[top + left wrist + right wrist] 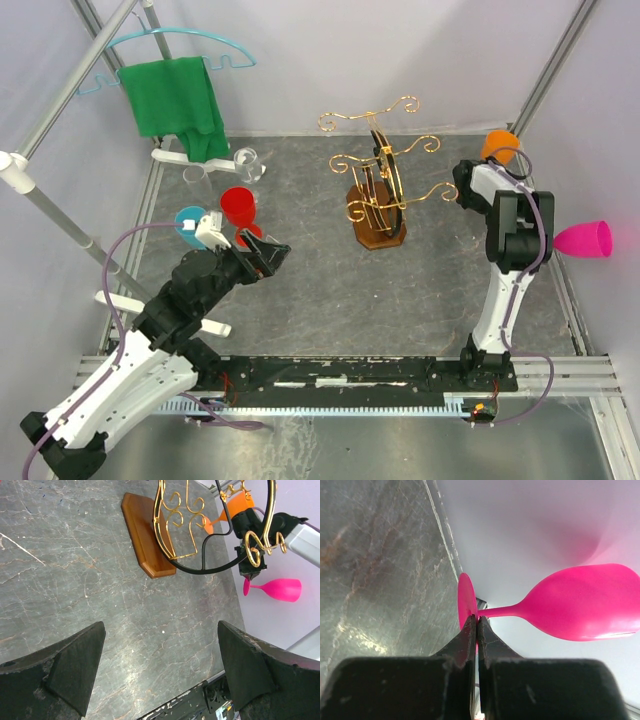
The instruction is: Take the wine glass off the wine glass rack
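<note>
The pink wine glass (585, 239) lies sideways in the air at the right, past the table's edge, well clear of the wine glass rack (378, 185). My right gripper (476, 621) is shut on the glass's round foot (465, 600); the bowl (585, 605) points right toward the white wall. The left wrist view also shows the pink glass (277, 589) beyond the rack's wooden base (147, 537). No glass hangs on the rack's gold wire arms. My left gripper (161, 630) hovers open over the stone table with nothing between its fingers; in the top view this gripper (275, 250) points toward the rack.
An orange glass (498, 146) sits behind the right arm. Red (238, 207), blue (188, 220) and clear (248, 162) glasses stand at the left by a white holder. A green cloth (180, 100) hangs on a turquoise hanger at the back left. White walls close in the table.
</note>
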You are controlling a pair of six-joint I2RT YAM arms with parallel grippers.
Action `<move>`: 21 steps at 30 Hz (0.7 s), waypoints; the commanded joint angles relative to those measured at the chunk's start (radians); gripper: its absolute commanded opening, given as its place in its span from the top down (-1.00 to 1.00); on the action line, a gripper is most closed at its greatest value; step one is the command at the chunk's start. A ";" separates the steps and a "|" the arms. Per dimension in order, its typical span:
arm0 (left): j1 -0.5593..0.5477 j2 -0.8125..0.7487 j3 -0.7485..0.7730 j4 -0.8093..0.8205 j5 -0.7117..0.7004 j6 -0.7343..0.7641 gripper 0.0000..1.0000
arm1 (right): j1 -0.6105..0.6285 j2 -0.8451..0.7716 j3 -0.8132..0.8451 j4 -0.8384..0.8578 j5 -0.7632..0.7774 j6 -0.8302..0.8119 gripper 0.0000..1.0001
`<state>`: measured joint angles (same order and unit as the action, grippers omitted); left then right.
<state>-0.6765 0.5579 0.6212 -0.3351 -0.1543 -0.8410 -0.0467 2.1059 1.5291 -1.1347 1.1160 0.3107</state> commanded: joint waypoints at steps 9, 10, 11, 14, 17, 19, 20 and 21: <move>-0.003 -0.004 0.017 0.020 -0.010 -0.015 -0.98 | 0.021 0.220 0.171 -0.026 0.128 0.062 0.98; -0.003 -0.005 0.018 0.018 -0.010 -0.015 -0.98 | 0.021 0.234 0.181 -0.025 0.128 0.060 0.98; -0.003 -0.006 0.018 0.017 -0.012 -0.014 -0.98 | 0.022 0.248 0.193 -0.028 0.128 0.060 0.99; -0.004 -0.006 0.017 0.014 -0.017 -0.013 -0.98 | 0.027 0.275 0.213 -0.022 0.116 0.057 0.99; -0.005 0.001 0.018 0.015 -0.018 -0.013 -0.98 | 0.035 0.281 0.214 0.002 0.116 0.046 0.99; -0.003 0.005 0.018 0.017 -0.016 -0.013 -0.98 | 0.039 0.289 0.221 0.011 0.101 0.034 0.98; -0.003 0.006 0.018 0.019 -0.016 -0.013 -0.98 | 0.040 0.295 0.227 0.007 0.098 0.033 0.99; -0.003 0.009 0.017 0.019 -0.014 -0.015 -0.98 | 0.045 0.302 0.232 0.004 0.097 0.032 0.99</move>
<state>-0.6765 0.5606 0.6212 -0.3424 -0.1558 -0.8410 -0.0174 2.3894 1.7092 -1.1397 1.1976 0.3504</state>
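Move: The right hand holds the upright pink wine glass by its foot end; the table spot it is bound for lies about 4 cm ahead and 6 cm below. The orange glass stands some 20 cm ahead and 15 cm left; the rack is about 10 cm ahead and 48 cm left. From the idle left hand that spot lies roughly 15 cm ahead, 85 cm right and 20 cm lower. Keeping its pinch, the right hand lowers the pink glass about 5 cm while easing 4 cm forward. ##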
